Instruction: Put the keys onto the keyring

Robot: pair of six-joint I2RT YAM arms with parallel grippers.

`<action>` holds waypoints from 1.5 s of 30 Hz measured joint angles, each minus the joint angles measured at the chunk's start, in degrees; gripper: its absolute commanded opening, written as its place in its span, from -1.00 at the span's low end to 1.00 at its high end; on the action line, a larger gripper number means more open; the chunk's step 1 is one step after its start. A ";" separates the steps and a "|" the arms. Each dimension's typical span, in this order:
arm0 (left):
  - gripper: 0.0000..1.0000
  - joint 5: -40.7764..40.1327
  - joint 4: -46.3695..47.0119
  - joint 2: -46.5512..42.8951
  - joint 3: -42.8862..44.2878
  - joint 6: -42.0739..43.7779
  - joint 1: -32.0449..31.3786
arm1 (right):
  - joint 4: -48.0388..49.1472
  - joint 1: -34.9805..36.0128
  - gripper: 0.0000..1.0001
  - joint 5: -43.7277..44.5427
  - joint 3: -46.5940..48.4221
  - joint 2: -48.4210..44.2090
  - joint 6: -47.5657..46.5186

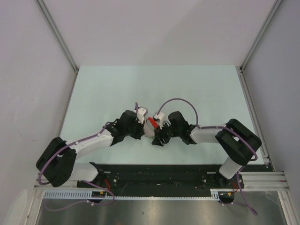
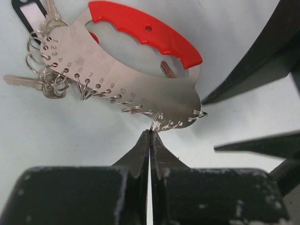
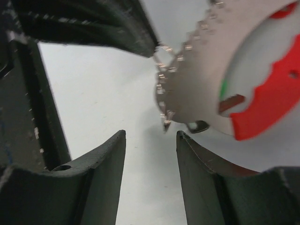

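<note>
The keyring, a pale metal fan-shaped tag (image 2: 108, 70) with numbered holes under a red curved band (image 2: 145, 30), lies at the table's middle (image 1: 151, 125). Wire split rings hang along its toothed edge. My left gripper (image 2: 151, 132) is shut on one of those rings at the near edge. Plain metal keys (image 2: 26, 82) hang bunched on rings at the tag's far left end. My right gripper (image 3: 151, 136) is open with nothing between its fingers, just short of the tag's edge (image 3: 201, 79). A sliver of green (image 3: 224, 88) shows through the tag's opening.
A black label holder (image 2: 26, 11) lies beside the bunched keys. The right gripper's dark fingers (image 2: 253, 70) reach in from the right in the left wrist view. The pale green table (image 1: 117, 89) is walled by white panels on three sides.
</note>
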 measured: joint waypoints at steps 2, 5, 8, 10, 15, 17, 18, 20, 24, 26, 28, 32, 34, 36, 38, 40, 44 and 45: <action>-0.99 0.07 0.00 -1.09 0.00 0.07 0.00 | 0.00 1.25 0.01 -2.43 0.37 0.74 -0.26; -0.99 0.50 0.20 -1.97 -0.26 0.22 0.00 | -0.28 2.38 -0.01 -5.18 0.42 0.83 -0.63; -0.99 1.62 0.24 -2.64 -0.68 0.72 0.00 | -2.19 2.43 -0.04 -6.14 0.42 -0.15 -1.09; -1.00 2.47 -0.02 -3.37 -1.11 1.18 0.00 | -4.02 1.62 -0.04 -6.08 0.42 -2.27 -1.33; -0.99 4.68 -1.36 -5.64 -1.29 2.56 -0.28 | -5.68 -2.93 -0.05 -6.12 0.42 -10.38 -2.97; -0.99 5.14 -1.99 -6.29 -1.29 3.17 -0.50 | -5.03 -4.17 -0.07 -6.29 0.42 -12.63 -3.72; -0.99 5.38 -2.19 -6.58 -1.29 3.54 -0.61 | -4.35 -4.35 -0.09 -6.56 0.42 -13.09 -4.09; -0.99 6.21 -2.45 -7.10 -1.29 4.22 -0.79 | -2.99 -4.35 -0.15 -7.21 0.42 -12.90 -4.57; -0.99 7.43 -2.78 -8.37 -1.29 5.62 -1.14 | 2.19 -4.52 -0.33 -10.05 0.42 -9.42 -4.52; -0.99 7.89 -2.95 -9.25 -1.29 6.12 -1.38 | 4.87 -4.61 -0.36 -11.13 0.42 -7.26 -4.09; -0.99 8.22 -3.02 -10.05 -1.29 6.60 -1.60 | 7.87 -4.61 -0.36 -12.07 0.42 -4.96 -3.54; -0.99 8.72 -3.15 -10.56 -1.29 7.17 -1.81 | 12.33 -4.61 -0.36 -14.16 0.42 -1.73 -2.34; -0.99 8.94 -3.48 -10.56 -1.29 7.32 -1.84 | 13.66 -4.57 -0.36 -15.32 0.42 -0.79 -1.88; -0.99 9.16 -3.80 -10.56 -1.29 7.54 -1.86 | 14.45 -4.39 -0.36 -15.98 0.42 -0.28 -1.84; -0.99 9.22 -4.02 -10.56 -1.29 7.56 -1.86 | 14.82 -3.96 -0.37 -16.57 0.66 0.42 -1.88; -0.99 9.38 -4.13 -10.56 -1.29 7.56 -1.86 | 14.99 -3.63 -0.37 -16.90 1.05 1.20 -1.90; -0.99 9.64 -4.17 -10.56 -1.27 7.56 -1.86 | 15.41 -3.06 -0.39 -17.25 1.51 2.80 -1.92; -0.99 9.66 -4.22 -10.56 -1.25 7.58 -1.90 | 15.41 -2.95 -0.41 -17.22 1.57 3.13 -1.92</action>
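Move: My left hand already pinches a small ring at the high-numbered end of the keyring plate, and that ring is what my open right hand goes for: from the right it lies about 4 cm to the left, 3 cm ahead and 1 cm higher. The plate's rounded end is just 1 cm ahead and 2 cm left of my right hand. From my left hand the red handle is some 5 cm ahead and 4 cm right, the keys about 8 cm ahead and 2 cm left, both slightly lower. I dip my right hand back about 3 cm, swing it up and forward some 8 cm, then ease it left and down to the pinched ring, tilting the fingertips up and narrowing them partway, so they end on either side of the ring without shutting. My left hand keeps its pinch and draws the ring back and up about 5 cm, turning clockwise some 15 degrees. ##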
